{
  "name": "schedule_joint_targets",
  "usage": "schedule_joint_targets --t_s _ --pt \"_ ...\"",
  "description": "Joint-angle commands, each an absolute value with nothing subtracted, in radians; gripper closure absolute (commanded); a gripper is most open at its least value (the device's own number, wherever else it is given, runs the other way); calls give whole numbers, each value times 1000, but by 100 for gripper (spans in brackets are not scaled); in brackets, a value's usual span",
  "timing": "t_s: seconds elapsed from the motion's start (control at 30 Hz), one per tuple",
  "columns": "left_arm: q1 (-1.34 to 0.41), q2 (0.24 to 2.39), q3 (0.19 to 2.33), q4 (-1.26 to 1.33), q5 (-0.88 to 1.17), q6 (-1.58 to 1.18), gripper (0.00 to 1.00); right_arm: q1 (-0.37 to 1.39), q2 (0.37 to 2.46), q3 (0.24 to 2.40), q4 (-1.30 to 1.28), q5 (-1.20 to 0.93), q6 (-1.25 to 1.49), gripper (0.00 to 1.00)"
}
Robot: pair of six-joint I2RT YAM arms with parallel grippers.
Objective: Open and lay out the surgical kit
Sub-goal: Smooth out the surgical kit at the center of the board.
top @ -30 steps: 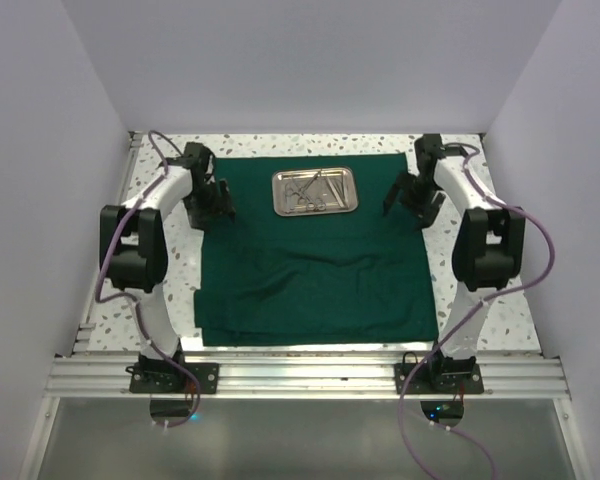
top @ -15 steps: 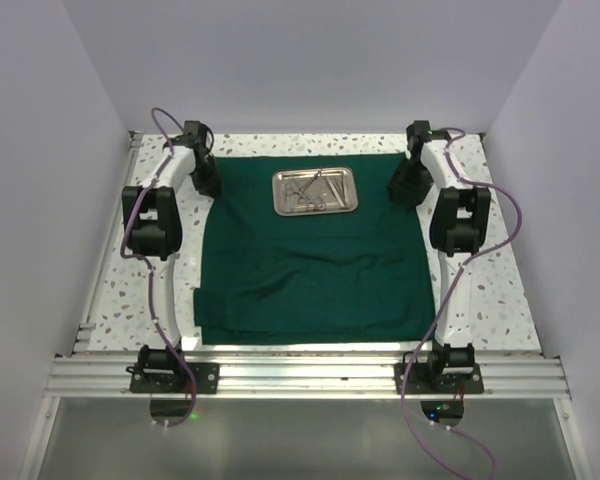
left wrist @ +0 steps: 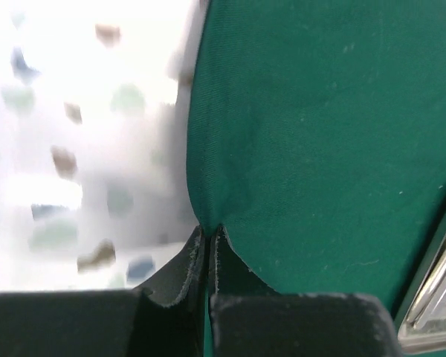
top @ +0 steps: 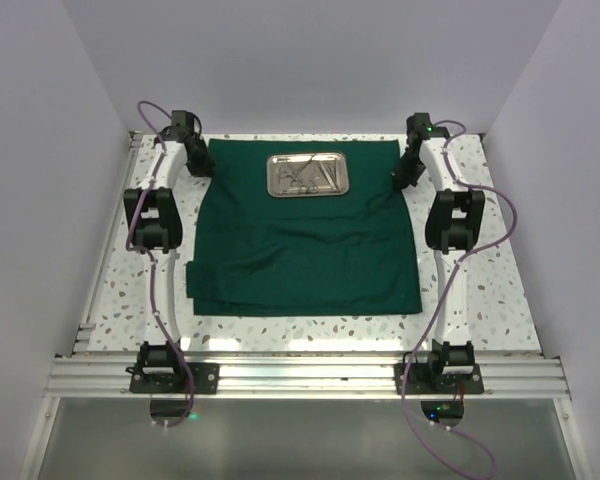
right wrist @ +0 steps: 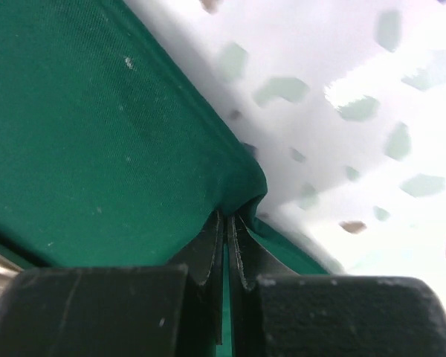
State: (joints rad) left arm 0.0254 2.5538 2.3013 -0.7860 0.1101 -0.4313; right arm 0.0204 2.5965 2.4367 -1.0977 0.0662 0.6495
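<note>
The surgical kit's dark green cloth wrap (top: 305,240) lies spread over the table, wrinkled toward its near edge. On its far half sits the shiny steel tray (top: 308,174) holding several slim silver instruments (top: 305,176). My left gripper (top: 201,163) is at the cloth's far left edge, shut on the green cloth (left wrist: 320,134), which is pinched between the fingertips (left wrist: 208,234). My right gripper (top: 408,172) is at the far right edge, shut on a fold of the cloth (right wrist: 97,134) at its fingertips (right wrist: 228,217). A corner of the tray (left wrist: 438,305) shows in the left wrist view.
Speckled white tabletop (top: 480,270) surrounds the cloth on both sides. Grey walls (top: 40,150) close in left, right and behind. An aluminium rail (top: 300,375) carrying both arm bases runs along the near edge.
Both arms reached further back and both grippers shut on the cloth's far edges. The cloth and the tray on it shifted toward the back wall, and the cloth's near edge drew away from the rail.
</note>
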Motion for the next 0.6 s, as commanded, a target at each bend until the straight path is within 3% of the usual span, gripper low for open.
schedule_joint_targets --t_s 0.0,0.17,0.2,0.23,0.3,0.33,0.37,0.4,0.57 --pt "83 2649 2428 -651 58 -462 100 3 2674 2466 -945 86 725 100" --pt "103 2689 2459 -516 97 -518 100 -29 2707 2499 -844 69 767 100" --pt "104 2686 2460 -494 104 -520 80 -34 2707 2505 -824 55 765 93" --pt "103 2677 2459 -486 135 -509 65 -34 2689 2502 -824 49 765 66" --pt "101 2601 2415 -489 150 -499 33 -35 2639 2429 -793 45 753 37" --pt "101 2556 2377 -483 147 -488 27 -34 2596 2378 -769 48 750 14" --pt "101 2506 2271 -476 140 -482 21 -32 2504 2318 -741 38 747 5" --pt "100 2393 2216 -465 129 -476 10 -34 2447 2199 -694 41 741 2" --pt "83 2093 1964 -554 86 -430 8 -32 2142 1886 -641 46 729 2"
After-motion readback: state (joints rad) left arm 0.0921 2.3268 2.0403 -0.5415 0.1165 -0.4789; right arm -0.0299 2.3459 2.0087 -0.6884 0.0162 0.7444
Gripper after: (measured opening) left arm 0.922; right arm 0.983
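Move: Pinched in the left fingers is the surgical kit's left edge. The kit's far left corner lies about 9 cm straight ahead, and the instrument tray some 24 cm to the right and 2 cm nearer. The right fingers still hold the right edge, with the far right corner about 13 cm ahead and 1 cm right, and the tray 22 cm left and 3 cm ahead. Everything is at about fingertip height. Dragging the green cloth by both side edges towards the back of the board, the two hands travel forward about 7 cm, low over the table, fingertips tilting outward some 15 degrees. Near the far end both sets of fingers open wide and let go; then both hands draw back about 6 cm, the left rising about 6 cm in all and drifting left, the right rising less and edging right. ##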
